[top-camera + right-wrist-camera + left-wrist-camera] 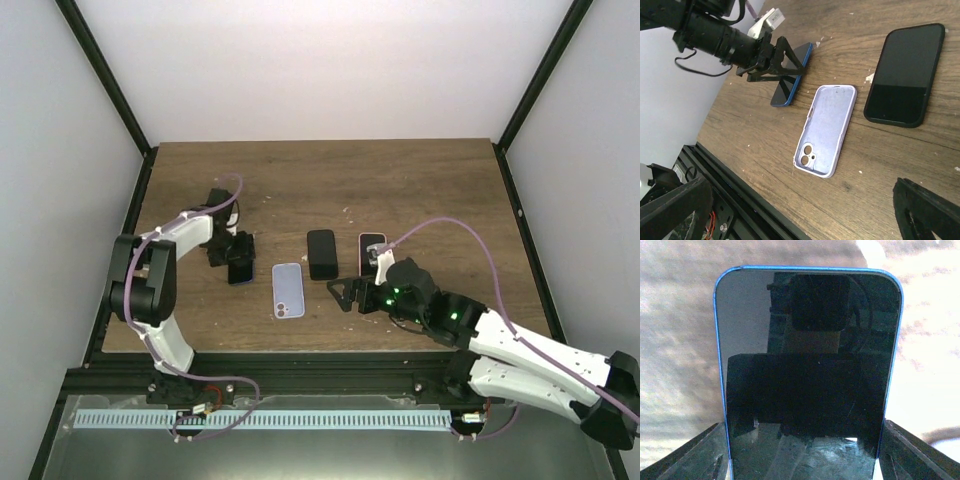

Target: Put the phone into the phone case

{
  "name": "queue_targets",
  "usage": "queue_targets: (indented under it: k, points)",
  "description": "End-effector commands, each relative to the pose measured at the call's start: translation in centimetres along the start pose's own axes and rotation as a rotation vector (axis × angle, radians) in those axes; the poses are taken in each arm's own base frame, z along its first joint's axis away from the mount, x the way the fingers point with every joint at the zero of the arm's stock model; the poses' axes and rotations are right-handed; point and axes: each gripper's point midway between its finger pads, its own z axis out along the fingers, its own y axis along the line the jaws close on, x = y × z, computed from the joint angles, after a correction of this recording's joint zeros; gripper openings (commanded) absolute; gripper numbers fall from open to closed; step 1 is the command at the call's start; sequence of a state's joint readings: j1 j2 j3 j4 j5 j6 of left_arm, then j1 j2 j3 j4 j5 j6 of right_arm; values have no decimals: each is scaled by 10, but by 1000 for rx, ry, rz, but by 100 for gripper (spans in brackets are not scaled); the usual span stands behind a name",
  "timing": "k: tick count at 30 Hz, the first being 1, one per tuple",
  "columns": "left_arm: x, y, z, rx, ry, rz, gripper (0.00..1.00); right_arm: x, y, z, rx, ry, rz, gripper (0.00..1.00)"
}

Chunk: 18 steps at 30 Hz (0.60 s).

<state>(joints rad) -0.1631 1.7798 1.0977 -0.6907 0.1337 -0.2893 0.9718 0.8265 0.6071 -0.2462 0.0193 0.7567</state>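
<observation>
The phone has a blue edge and a dark screen. It sits between the fingers of my left gripper, which is shut on its long sides. In the right wrist view the phone is tilted, with its lower end down by the wood. The phone case is pale lilac and lies open side up just to the right of it, camera cutout towards me. My right gripper hangs open to the right of the case and holds nothing.
A black phone lies flat right of the case, also seen in the right wrist view. Another phone with a reddish rim lies beside the right arm. The table's near edge and black frame run just below the case.
</observation>
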Motion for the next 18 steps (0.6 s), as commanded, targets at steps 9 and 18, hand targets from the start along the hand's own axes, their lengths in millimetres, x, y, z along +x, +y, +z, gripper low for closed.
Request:
queue_targets:
  k: [9, 18]
  points:
    - [35, -31, -30, 246, -104, -35, 60, -24, 25, 34, -95, -30, 122, 77]
    - [60, -45, -43, 392, -137, -39, 58, -36, 38, 109, -122, 65, 132, 51]
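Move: The lavender phone case, where the blue-edged phone in the left fingers is being taken, lies about 12 cm back and 13 cm right of the left hand, some 2 cm lower. The black phone lies 22 cm to that hand's right and 1 cm back. From the empty right hand the blue phone is about 28 cm left, 13 cm ahead and 18 cm below; from the same hand, the lavender case is 14 cm left and 4 cm ahead, the black phone 5 cm left and 15 cm ahead, both about 19 cm down. The blue phone, still gripped by its long edges, is carried back about 7 cm and a little right towards the lavender case by the left hand, which rises slightly and rolls some 15 degrees, left side down. The right hand swings left and forward, sinking slightly, about 8 cm in all towards the blue phone, fingers closing to half open on nothing. ##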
